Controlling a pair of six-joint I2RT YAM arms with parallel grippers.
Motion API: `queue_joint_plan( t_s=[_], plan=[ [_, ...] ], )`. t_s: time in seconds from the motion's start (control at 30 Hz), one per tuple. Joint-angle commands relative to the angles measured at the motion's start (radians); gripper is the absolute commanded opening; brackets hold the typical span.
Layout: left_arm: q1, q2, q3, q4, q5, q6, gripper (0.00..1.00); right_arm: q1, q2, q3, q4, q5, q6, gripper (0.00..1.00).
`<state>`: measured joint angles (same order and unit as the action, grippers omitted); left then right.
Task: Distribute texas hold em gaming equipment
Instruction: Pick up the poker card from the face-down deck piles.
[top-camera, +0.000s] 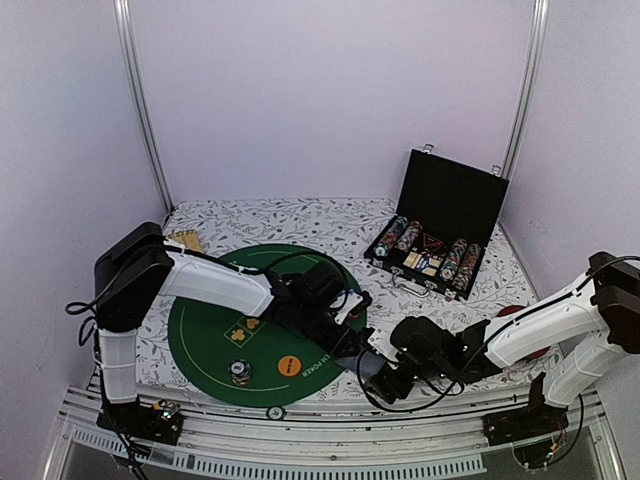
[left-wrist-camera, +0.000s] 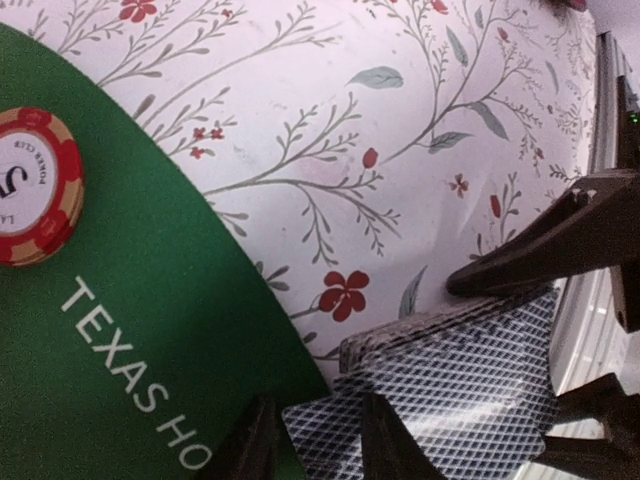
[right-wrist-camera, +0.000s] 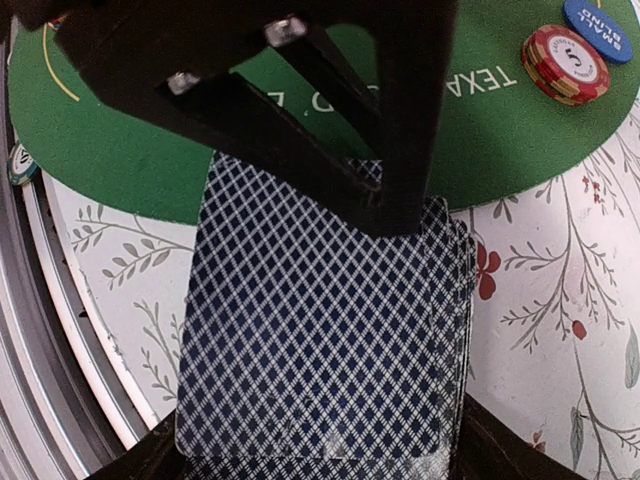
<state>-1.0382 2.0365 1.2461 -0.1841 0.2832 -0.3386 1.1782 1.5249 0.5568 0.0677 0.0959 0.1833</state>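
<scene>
My right gripper (top-camera: 385, 381) is shut on a deck of blue-grey patterned cards (right-wrist-camera: 320, 330) and holds it just off the front right edge of the round green Texas Hold'em mat (top-camera: 205, 335). The deck also shows in the left wrist view (left-wrist-camera: 470, 350). My left gripper (top-camera: 362, 343) reaches over the deck. Its fingers stand close together (left-wrist-camera: 315, 405) with the corner of the top card (left-wrist-camera: 325, 435) between them, and that card is slid out from the deck. On the mat lie an orange button (top-camera: 290, 366), a striped chip stack (top-camera: 240, 372), a red chip stack (right-wrist-camera: 565, 62) and a blue button (right-wrist-camera: 600, 25).
An open black case (top-camera: 440, 225) with rows of chips stands at the back right. A tan bamboo mat (top-camera: 185, 240) lies at the back left. A red disc (top-camera: 512, 313) shows partly behind my right arm. The table's front rail (top-camera: 300, 415) is close below the grippers.
</scene>
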Motion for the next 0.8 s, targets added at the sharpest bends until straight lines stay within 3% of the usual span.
queue_joint_plan(
  t_s=[0.0, 0.17, 0.4, 0.77],
  plan=[
    [-0.006, -0.032, -0.025, -0.052, -0.045, 0.022, 0.32, 0.008, -0.021, -0.001, -0.018, 0.009, -0.003, 0.79],
    [0.003, -0.06, -0.061, -0.006, 0.012, 0.008, 0.31, 0.008, -0.021, 0.001, -0.023, 0.016, 0.0, 0.79],
    [0.018, -0.107, -0.086, 0.062, 0.102, -0.01, 0.5, 0.008, -0.019, 0.005, -0.029, 0.018, 0.001, 0.79],
    [0.024, -0.095, -0.099, 0.07, 0.14, -0.014, 0.55, 0.008, -0.019, 0.014, -0.039, 0.027, 0.004, 0.8]
  ],
)
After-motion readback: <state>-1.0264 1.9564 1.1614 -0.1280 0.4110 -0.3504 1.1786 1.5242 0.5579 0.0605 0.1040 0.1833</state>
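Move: The left fingertips are already down on the forward, left part of the face-down deck, with the deck's middle about 2 cm back, 2 cm right and 1 cm below the left hand. From that hand, the red chip stack stands roughly 10 cm ahead and 3 cm left, with the small blind disc some 13 cm ahead and 3 cm left. The right hand straddles the deck's right end, the deck's middle lying about 3 cm left and 1 cm ahead of it. Slides left by about 1 cm and slightly back with the left fingertips on the top of the deck, dragging the uppermost card; then the left hand lifts about 2 cm off it while drawing back another 1 cm or so, its fingers spreading from a third to half open and its wrist tilting slightly. The right hand stays put, still holding the deck between its fingers. ##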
